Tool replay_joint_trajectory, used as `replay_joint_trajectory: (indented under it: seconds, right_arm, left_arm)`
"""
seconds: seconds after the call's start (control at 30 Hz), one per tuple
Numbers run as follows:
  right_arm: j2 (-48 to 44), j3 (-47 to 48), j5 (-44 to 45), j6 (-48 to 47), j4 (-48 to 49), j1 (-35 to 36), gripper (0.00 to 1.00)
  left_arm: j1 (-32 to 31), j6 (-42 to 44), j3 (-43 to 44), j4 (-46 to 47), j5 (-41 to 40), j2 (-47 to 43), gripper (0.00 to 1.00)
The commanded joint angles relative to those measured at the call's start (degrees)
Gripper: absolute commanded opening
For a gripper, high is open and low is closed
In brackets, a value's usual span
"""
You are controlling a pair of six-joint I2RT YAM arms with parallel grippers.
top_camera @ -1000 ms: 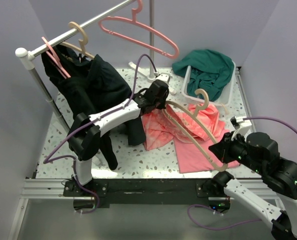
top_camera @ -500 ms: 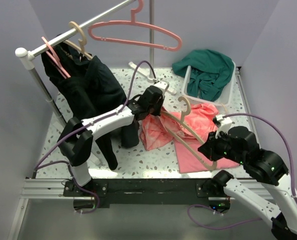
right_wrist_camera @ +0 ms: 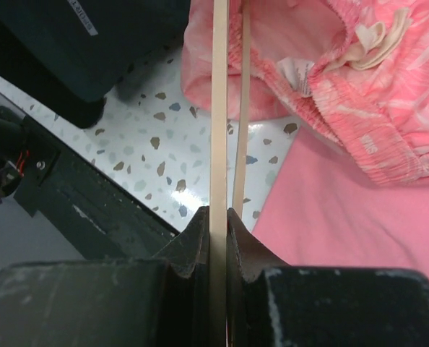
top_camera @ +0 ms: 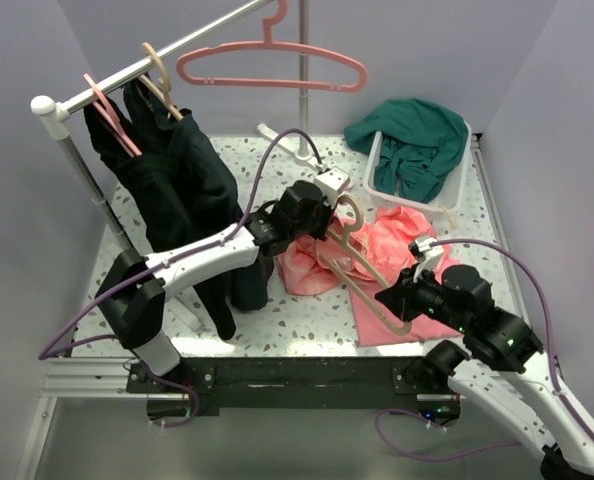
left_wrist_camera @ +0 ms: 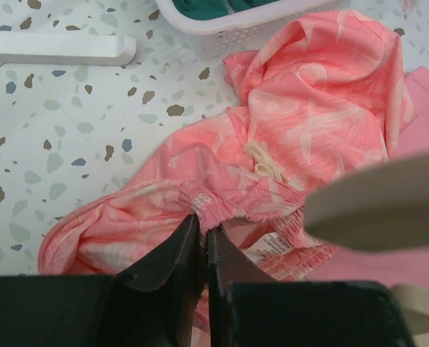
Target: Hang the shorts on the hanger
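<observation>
The salmon-pink shorts (top_camera: 312,268) lie bunched on the speckled table at mid-right. My left gripper (top_camera: 318,236) is shut on a fold of their gathered waistband (left_wrist_camera: 222,206), with its fingertips (left_wrist_camera: 191,235) pressed together on the fabric. The beige hanger (top_camera: 369,272) slants over the shorts, with its hook (top_camera: 351,208) beside the left gripper. My right gripper (top_camera: 390,300) is shut on the hanger's lower end. In the right wrist view the thin hanger bar (right_wrist_camera: 219,108) runs straight up from between the right gripper (right_wrist_camera: 219,215) fingers. The shorts (right_wrist_camera: 359,94) lie to its right.
A plain pink cloth (top_camera: 417,322) lies under the hanger's near end. A white basket (top_camera: 460,185) holding a dark teal garment (top_camera: 412,140) stands at the back right. At the left, a rail (top_camera: 167,52) carries dark clothes (top_camera: 182,190) and pink hangers (top_camera: 272,68). A white stand foot (left_wrist_camera: 55,47) lies behind the shorts.
My right arm has carried the hanger leftward, bringing its hook close to the left gripper. The left gripper has moved slightly nearer with the shorts. The pink hanger on the rail has swung level.
</observation>
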Motion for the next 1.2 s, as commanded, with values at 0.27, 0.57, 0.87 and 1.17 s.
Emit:
replay_joint_trajectory:
  seconds: [0.27,0.57,0.87,1.17]
  right_arm:
    - [-9.32,-10.31,4.96,3.42,19.31,0.15,0.0]
    - [-8.27,-10.4,4.35,3.42,19.23,0.23,0.0]
    - [-7.22,-10.32,4.0,3.33,19.23,0.23,0.0]
    - [-6.08,-10.14,3.82,3.33,19.05,0.32,0.0]
  left_arm:
    - [-2.34,-3.8,-4.65,3.29,-3.68,-7.13,0.51]
    - [-2.78,-7.41,-19.41,15.85,1.41,-19.25,0.63]
    - [-3.22,-4.34,-19.51,22.18,6.69,-19.18,0.66]
    - [-3.22,-1.08,-13.98,24.21,6.43,-12.95,0.69]
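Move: The left fingers pinch the shorts' waistband. The hanger they serve has its middle about 9 cm to the right and 8 cm back, roughly level; its hook is some 6 cm right, 2 cm ahead and 4 cm above. The shorts' crumpled bulk lies 10 cm right, 6 cm ahead and 15 cm below. From the right hand, which grips the hanger, that bulk is about 21 cm ahead, 3 cm left and 15 cm below; a pink cloth sits 10 cm ahead, 10 cm right and 19 cm below. The left fingers let go of the waistband at the hanger's free end, opening to about two thirds, and the hand draws back and up, some 6 cm each way, bowing left and returning as its left side rolls down almost 20 degrees. It ends open at the upper bar below the hook. The right hand keeps its grip on the hanger, easing 2 cm forward with a short dip. ##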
